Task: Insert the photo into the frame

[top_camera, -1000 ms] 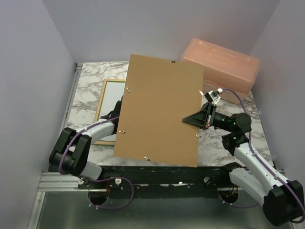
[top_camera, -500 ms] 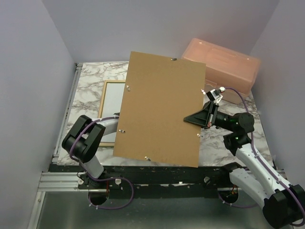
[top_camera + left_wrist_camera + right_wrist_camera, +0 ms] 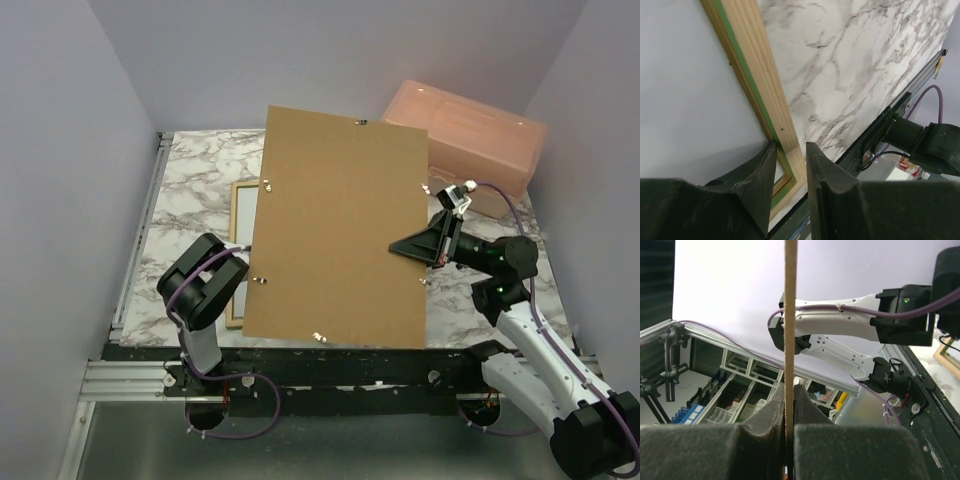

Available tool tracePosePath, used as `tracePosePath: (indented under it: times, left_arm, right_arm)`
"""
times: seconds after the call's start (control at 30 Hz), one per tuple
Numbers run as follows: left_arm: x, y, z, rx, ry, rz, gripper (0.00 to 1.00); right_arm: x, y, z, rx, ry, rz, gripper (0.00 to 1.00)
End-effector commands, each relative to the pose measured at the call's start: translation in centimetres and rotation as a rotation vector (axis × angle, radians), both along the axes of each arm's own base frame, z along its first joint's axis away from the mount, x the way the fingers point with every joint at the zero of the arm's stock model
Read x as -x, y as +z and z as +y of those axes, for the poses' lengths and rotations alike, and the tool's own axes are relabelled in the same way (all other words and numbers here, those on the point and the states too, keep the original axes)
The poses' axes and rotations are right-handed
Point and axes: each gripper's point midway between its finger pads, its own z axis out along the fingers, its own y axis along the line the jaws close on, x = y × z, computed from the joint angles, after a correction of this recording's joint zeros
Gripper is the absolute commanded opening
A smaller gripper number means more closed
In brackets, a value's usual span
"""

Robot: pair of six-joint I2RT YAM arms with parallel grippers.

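Observation:
The frame (image 3: pixel 236 200) lies bare wood side up on the left of the marble table, mostly hidden under a brown hardboard panel (image 3: pixel 340 230). Inside it lies the photo (image 3: pixel 246 215), plain white side up. In the left wrist view my left gripper (image 3: pixel 790 145) straddles the frame's wooden rail (image 3: pixel 760 85) near a corner, and the rail fills the gap between the jaws. The photo (image 3: pixel 685 100) shows as a pale sheet beside the rail. My right gripper (image 3: pixel 400 247) is shut on the panel's right edge and holds it up over the table. The right wrist view shows the panel (image 3: pixel 790 315) edge-on between the pads (image 3: pixel 789 387).
A pink plastic box (image 3: pixel 465 140) stands at the back right. The lifted panel covers the middle of the marble table (image 3: pixel 190 190). The table's black front rail (image 3: pixel 865 145) runs close to the frame's near corner. Purple walls close in both sides.
My left arm has moved to the right, its jaws narrowing round the rail. The frame has slid nearer and to the right. The raised panel has shifted slightly.

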Motion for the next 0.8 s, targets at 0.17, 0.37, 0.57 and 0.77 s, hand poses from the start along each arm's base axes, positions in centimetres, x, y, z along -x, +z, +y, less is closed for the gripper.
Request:
tracePosePath:
  times: [0.17,0.37,0.57,0.77]
  left_arm:
    - [2.9,0.9,-5.5,0.038,-0.134,0.023,0.31]
    - [3.6,1.2,-5.8,0.058,-0.154,0.022,0.33]
    - [1.2,6.1,-3.9,0.209,-0.097,-0.054,0.65]
    - [-2.4,10.3,1.2,0.326,0.028,-0.152,0.76]
  right_arm:
    - [1.0,2.7,-0.4,-0.035,-0.007,-0.099,0.00]
    - [1.0,2.7,-0.4,-0.035,-0.007,-0.096,0.00]
    - [1.2,3.1,-0.4,-0.036,-0.001,-0.104,0.00]
    - [1.0,2.8,-0.3,-0.028,0.002,-0.100,0.00]
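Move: The left fingers are down astride the frame's right rail, with the near right corner some 4 cm back from them and about 1 cm lower. The frame's middle lies about 14 cm ahead and 14 cm to the left. From the right hand, which pinches the brown backing board up high, the frame's middle is roughly 25 cm left, 18 cm ahead and 31 cm down. Draw the left gripper on to the right about 5 cm and slightly back, dragging the frame by its right rail, and lift some 3 cm as that pull ends. Then spread the fingers wide and bring them back left about 4 cm, with a little forward and further up, clear above the rail. Keep the right gripper shut on the backing board, nearly still. ##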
